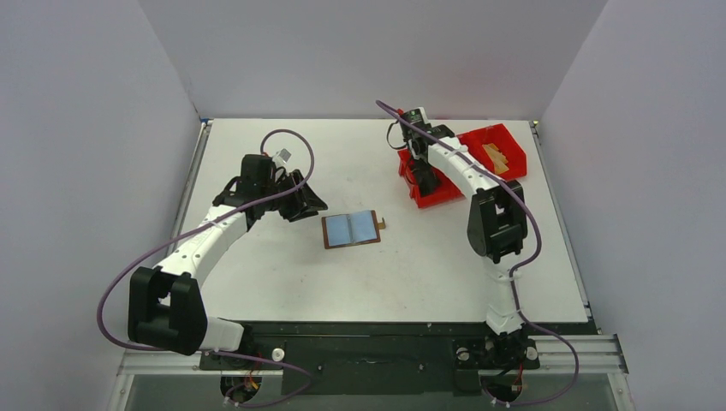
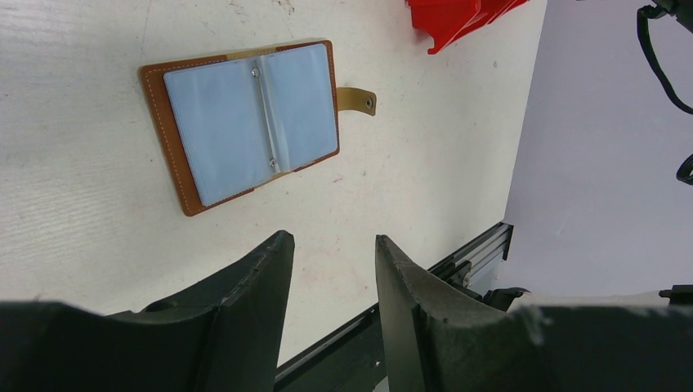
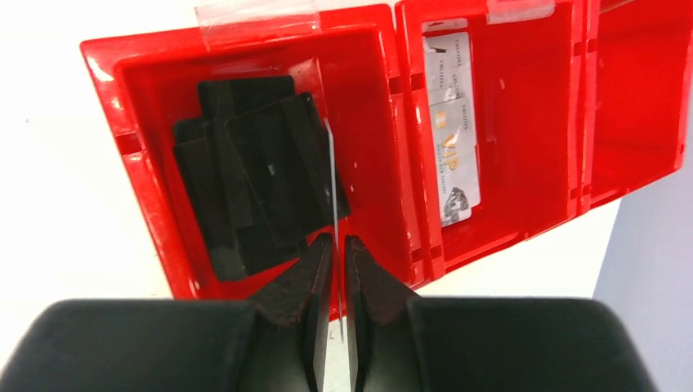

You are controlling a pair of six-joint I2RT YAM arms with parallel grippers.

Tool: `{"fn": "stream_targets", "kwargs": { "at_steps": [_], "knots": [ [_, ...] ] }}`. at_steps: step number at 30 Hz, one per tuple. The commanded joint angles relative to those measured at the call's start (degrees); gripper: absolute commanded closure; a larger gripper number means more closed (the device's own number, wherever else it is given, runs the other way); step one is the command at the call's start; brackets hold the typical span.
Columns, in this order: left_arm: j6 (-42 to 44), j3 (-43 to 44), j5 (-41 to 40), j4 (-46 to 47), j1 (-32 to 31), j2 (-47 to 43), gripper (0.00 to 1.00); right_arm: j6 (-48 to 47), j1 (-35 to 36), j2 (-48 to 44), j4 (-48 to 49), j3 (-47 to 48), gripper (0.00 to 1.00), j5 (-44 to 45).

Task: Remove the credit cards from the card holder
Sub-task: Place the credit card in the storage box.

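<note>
The brown card holder (image 1: 351, 229) lies open on the table, its pale blue pockets (image 2: 245, 122) facing up and its tab pointing right. My left gripper (image 1: 310, 204) hovers just left of it, open and empty (image 2: 333, 239). My right gripper (image 1: 419, 167) hangs over the left compartment of the red bin (image 1: 462, 163). A thin credit card (image 3: 333, 163) stands edge-on between its fingertips (image 3: 337, 238). The jaws are a hair apart, with a sliver of gap on each side of the card. Several black credit cards (image 3: 245, 180) lie piled beneath it.
The red bin's wall (image 3: 122, 122) encloses the black pile. Its middle compartment holds a pale card marked VIP (image 3: 451, 122). Something tan lies in the right compartment (image 1: 495, 157). White walls close in the table on three sides.
</note>
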Motion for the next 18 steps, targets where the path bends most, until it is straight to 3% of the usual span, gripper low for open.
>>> {"fn": "stream_targets", "kwargs": {
  "at_steps": [1,4,10,18],
  "knots": [
    [0.1,1.3,0.7,0.7,0.2,-1.7,0.61,-1.9,0.7,1.4,0.3,3.4,0.89,4.8],
    [0.1,1.6,0.6,0.4,0.1,-1.7,0.61,-1.8,0.8,2.0,0.2,4.0,0.77,4.9],
    [0.1,1.8,0.1,0.2,0.2,-1.3,0.61,0.6,1.1,-0.9,-0.9,4.9,0.63,1.3],
    [-0.6,1.1,-2.4,-0.1,0.2,-1.4,0.61,9.1,2.5,-10.4,-1.9,1.1,0.52,-7.6]
  ]
}}
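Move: The right hand already holds a black card on edge over the box's left compartment, whose middle is about 8 cm below the hand, roughly 1 cm ahead and 1 cm to its right. The white cards lie some 4 cm ahead and 10 cm to the right; the open card holder is 14 cm back and 17 cm to the left. From the left hand, that compartment is about 18 cm ahead and 24 cm right, 14 cm below. Ease the right gripper barely a centimetre down and slightly forward into place over the left compartment, spreading the fingers from almost shut to about half open to let go of the card. Still opening, draw the hand some 2 cm left and nearly as far up, with a little back, leaving the card behind. ##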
